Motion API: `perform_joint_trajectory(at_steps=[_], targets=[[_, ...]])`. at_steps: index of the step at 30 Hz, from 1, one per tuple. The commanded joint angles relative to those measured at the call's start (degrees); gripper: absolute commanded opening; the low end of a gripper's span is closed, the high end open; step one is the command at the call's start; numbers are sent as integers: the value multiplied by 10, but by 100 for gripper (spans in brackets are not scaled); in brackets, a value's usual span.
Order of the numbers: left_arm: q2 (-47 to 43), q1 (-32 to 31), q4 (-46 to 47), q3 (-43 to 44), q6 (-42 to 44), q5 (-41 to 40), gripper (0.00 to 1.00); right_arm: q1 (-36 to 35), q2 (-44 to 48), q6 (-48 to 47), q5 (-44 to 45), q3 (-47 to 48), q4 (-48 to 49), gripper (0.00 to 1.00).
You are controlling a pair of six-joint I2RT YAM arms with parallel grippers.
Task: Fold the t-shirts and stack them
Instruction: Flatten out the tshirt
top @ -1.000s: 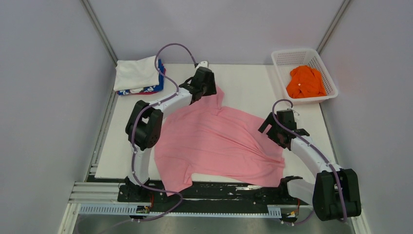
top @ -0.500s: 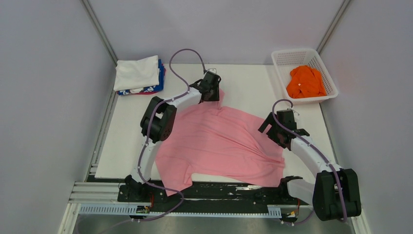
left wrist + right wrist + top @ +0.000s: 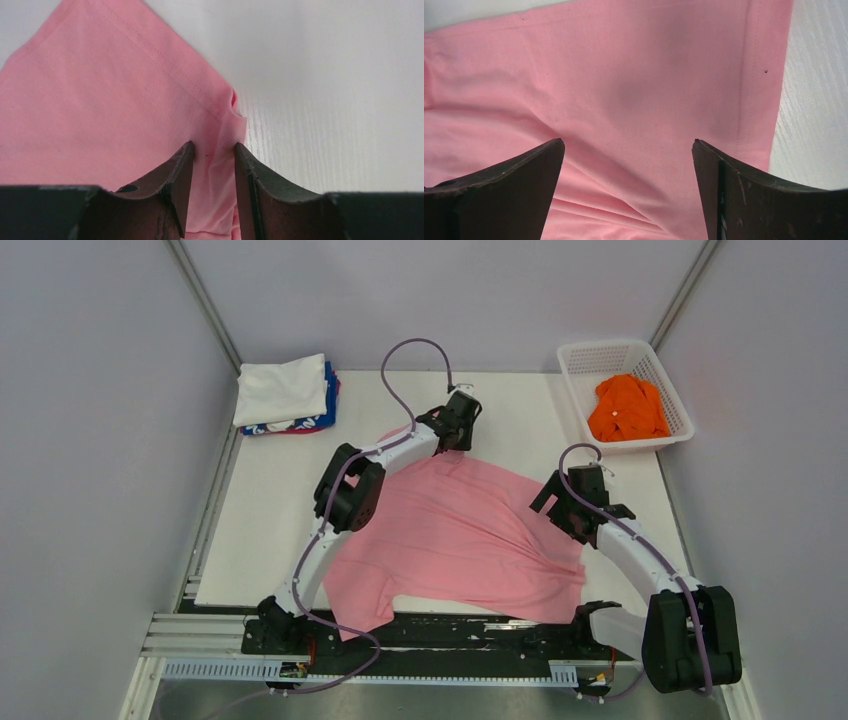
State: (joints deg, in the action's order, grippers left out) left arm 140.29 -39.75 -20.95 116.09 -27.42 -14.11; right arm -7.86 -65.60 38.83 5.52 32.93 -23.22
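The light pink t-shirt (image 3: 450, 530) lies spread and wrinkled across the middle of the table. My left gripper (image 3: 460, 437) is at the shirt's far corner, and in the left wrist view it (image 3: 214, 147) is shut on a bunched fold of the pink cloth (image 3: 100, 90) at the hem corner. My right gripper (image 3: 556, 508) hovers over the shirt's right edge. In the right wrist view it (image 3: 628, 145) stands wide open above the pink cloth (image 3: 624, 75) with nothing between its fingers. An orange t-shirt (image 3: 627, 407) lies crumpled in the basket. Folded white (image 3: 282, 388) and blue/red (image 3: 300, 426) t-shirts are stacked at the far left.
The white mesh basket (image 3: 590, 358) stands at the far right corner of the white table (image 3: 270, 500). Grey walls close in the left, back and right sides. The left arm's purple cable (image 3: 400, 360) loops above the far middle.
The left arm has swung right along the far side, and its jaws have closed on the shirt's far corner, which has shifted right with it. The right arm has not moved.
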Motion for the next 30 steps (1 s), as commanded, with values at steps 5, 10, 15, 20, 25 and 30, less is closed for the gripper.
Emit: perform_joint_trajectory(at_steps=[5, 10, 15, 20, 25, 30], targets=[[49, -22, -26, 62, 30, 2, 53, -2, 12, -12, -3, -4, 20, 100], [70, -24, -63, 109, 42, -4, 65, -2, 16, -13, -4, -6, 20, 100], [37, -23, -62, 99, 60, -15, 94, -2, 25, -16, -3, -1, 20, 100], [-39, -10, -53, 88, 66, -3, 100, -1, 41, -16, -9, 17, 12, 100], [-144, 29, -15, -13, 59, 17, 100, -1, 42, -10, 3, 32, 9, 100], [-197, 74, 3, -115, 32, 81, 100, 1, -9, -4, 21, 55, 12, 100]])
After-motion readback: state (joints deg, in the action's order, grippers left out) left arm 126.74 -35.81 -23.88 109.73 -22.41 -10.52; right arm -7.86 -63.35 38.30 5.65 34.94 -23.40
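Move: The left hand's half-open fingertips are already on the pink shirt's far sleeve, its middle about 5 cm left and 2 cm ahead, roughly 1 cm below. The shirt body's middle lies some 20 cm back and 3 cm left; the folded stack stands about 40 cm left and 12 cm ahead. From the right hand, the sleeve is roughly 20 cm left, 17 cm ahead and 3 cm lower. Left fingers slide 3 cm right on the sleeve, opening, then lift 8 cm leftwards; right hand rises slightly. ##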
